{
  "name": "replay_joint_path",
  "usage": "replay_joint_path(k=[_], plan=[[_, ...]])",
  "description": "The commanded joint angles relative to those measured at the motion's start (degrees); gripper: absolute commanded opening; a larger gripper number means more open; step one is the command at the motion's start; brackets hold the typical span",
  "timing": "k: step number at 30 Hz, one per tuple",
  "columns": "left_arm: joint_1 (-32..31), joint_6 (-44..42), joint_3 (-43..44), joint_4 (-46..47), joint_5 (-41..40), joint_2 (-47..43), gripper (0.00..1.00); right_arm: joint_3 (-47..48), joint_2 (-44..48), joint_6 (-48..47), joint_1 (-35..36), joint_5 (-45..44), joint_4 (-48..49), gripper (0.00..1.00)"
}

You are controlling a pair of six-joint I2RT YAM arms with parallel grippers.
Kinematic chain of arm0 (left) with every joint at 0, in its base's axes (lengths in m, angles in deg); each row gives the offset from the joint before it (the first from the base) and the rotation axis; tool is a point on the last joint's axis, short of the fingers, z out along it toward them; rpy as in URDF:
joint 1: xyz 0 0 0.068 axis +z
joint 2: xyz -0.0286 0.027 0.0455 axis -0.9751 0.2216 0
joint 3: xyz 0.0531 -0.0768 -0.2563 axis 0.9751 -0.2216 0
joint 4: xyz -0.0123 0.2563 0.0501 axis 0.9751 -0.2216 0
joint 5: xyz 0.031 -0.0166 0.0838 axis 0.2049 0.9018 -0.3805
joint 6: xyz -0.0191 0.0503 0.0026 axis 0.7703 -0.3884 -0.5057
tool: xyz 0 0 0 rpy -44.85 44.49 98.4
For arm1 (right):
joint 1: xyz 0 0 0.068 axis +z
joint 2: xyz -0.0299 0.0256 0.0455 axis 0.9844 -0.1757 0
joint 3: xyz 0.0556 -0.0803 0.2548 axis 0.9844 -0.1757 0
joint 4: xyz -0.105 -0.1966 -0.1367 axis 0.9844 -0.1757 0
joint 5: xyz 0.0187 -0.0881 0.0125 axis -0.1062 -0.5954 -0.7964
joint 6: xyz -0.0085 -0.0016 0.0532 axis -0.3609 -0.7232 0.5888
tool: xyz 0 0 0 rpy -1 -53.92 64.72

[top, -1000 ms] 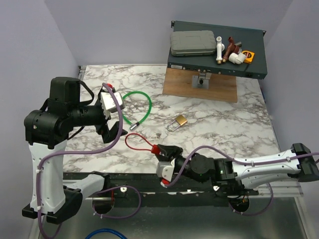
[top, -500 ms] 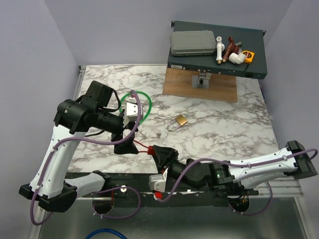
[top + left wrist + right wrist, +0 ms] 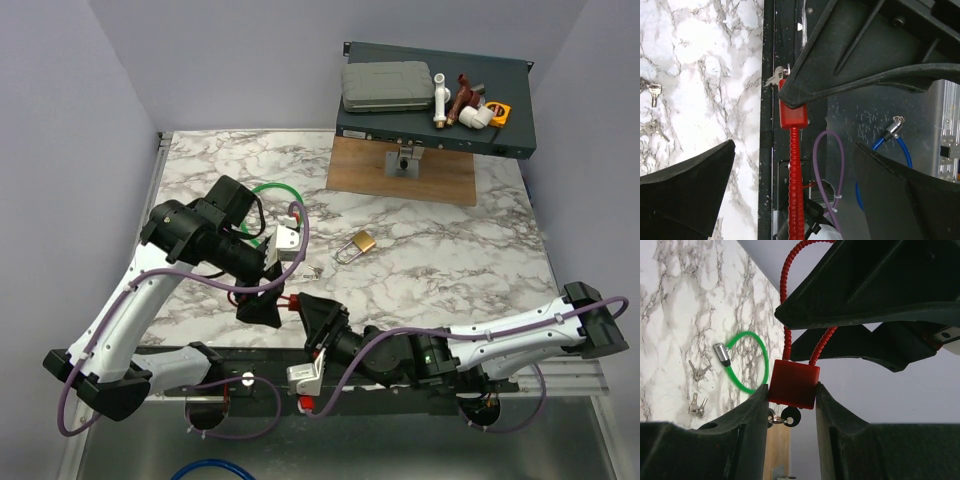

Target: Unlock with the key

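Observation:
My right gripper (image 3: 791, 390) is shut on the square body of a red cable lock (image 3: 792, 384), held up off the table. The lock's ribbed red cable (image 3: 795, 175) runs between the wide-open jaws of my left gripper (image 3: 795, 200) without touching them. The key (image 3: 790, 416) has a black round head on a small ring and sticks out of the lock's underside; its metal shows beside the lock body (image 3: 776, 78). Seen from above, the left gripper (image 3: 268, 292) and the right gripper (image 3: 300, 305) meet at the table's near edge.
Loose small keys (image 3: 654, 92) (image 3: 697, 371) lie on the marble. A green cable loop (image 3: 285, 192) lies behind my left arm and a brass padlock (image 3: 358, 244) sits mid-table. A dark shelf with parts (image 3: 430, 125) stands on a wooden board (image 3: 400, 172) at the back.
My left arm swung right and down until its open jaws straddle the red cable. The right gripper shifted left with the red lock, still gripped.

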Motion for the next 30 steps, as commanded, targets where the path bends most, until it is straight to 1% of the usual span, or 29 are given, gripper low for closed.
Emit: replay_joint_path(k=[1,3,8,13,17,18,21,26,27,30], plan=[[-0.6,0.6,-0.4,-1.8,-1.3,-0.7,0.99,2.2,-1.2,-4.3,0.7,-2.5,4.1,0.03],[-1.1,0.8,-0.5,-1.4,-2.3,-0.3,0.98,2.7,-1.7,-4.5,0.7,-2.4,4.1,0.03],[-3.1,1.3,-2.2,-1.0,-3.8,-0.2,0.89,4.7,-2.9,-5.2,1.0,-2.2,2.6,0.03],[-4.7,0.8,-4.1,-1.4,-6.1,-0.5,0.84,6.3,-3.7,-5.7,1.1,-2.0,1.7,0.03],[-4.9,1.2,-2.7,-0.5,-6.7,-0.3,0.68,7.0,-4.1,-5.7,1.1,-2.1,0.7,0.03],[-5.0,1.4,-2.7,-0.1,-6.7,-0.4,0.61,7.2,-4.1,-5.6,1.0,-2.1,0.7,0.03],[-5.1,1.9,-3.3,0.5,-7.1,-0.6,0.33,7.7,-4.7,-5.7,1.0,-2.1,0.8,0.03],[-5.7,1.6,-4.1,0.3,-6.1,-0.8,0.03,9.4,-6.6,-6.3,1.1,-1.8,2.2,0.03],[-5.7,1.4,-4.0,0.1,-5.8,-0.8,0.00,9.7,-7.0,-6.4,1.1,-1.8,2.6,0.03],[-5.8,-0.2,-3.2,-1.7,-3.9,-0.8,0.00,10.2,-7.4,-5.5,1.1,-1.9,3.9,0.04]])
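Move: The red lock block, still pinched in my right fingertips, lies just off my open left hand, about 2 cm to its right and 4 cm below. From my right hand the block sits at the pads, 1 cm ahead and 1 cm left. From my left hand, the nearer loose keys are on the table some 17 cm ahead, 6 cm right and 28 cm down, and the brass padlock about 22 cm ahead, 16 cm right, equally low. I sink my left hand about 3 cm onto the red lock block, edging slightly left and tipping the fingers some 10 degrees steeper down, then close them from wide open to pinch the cable end of the block. Meanwhile my right hand keeps its grip and brings the block about 2.5 cm left, into the left fingers. ##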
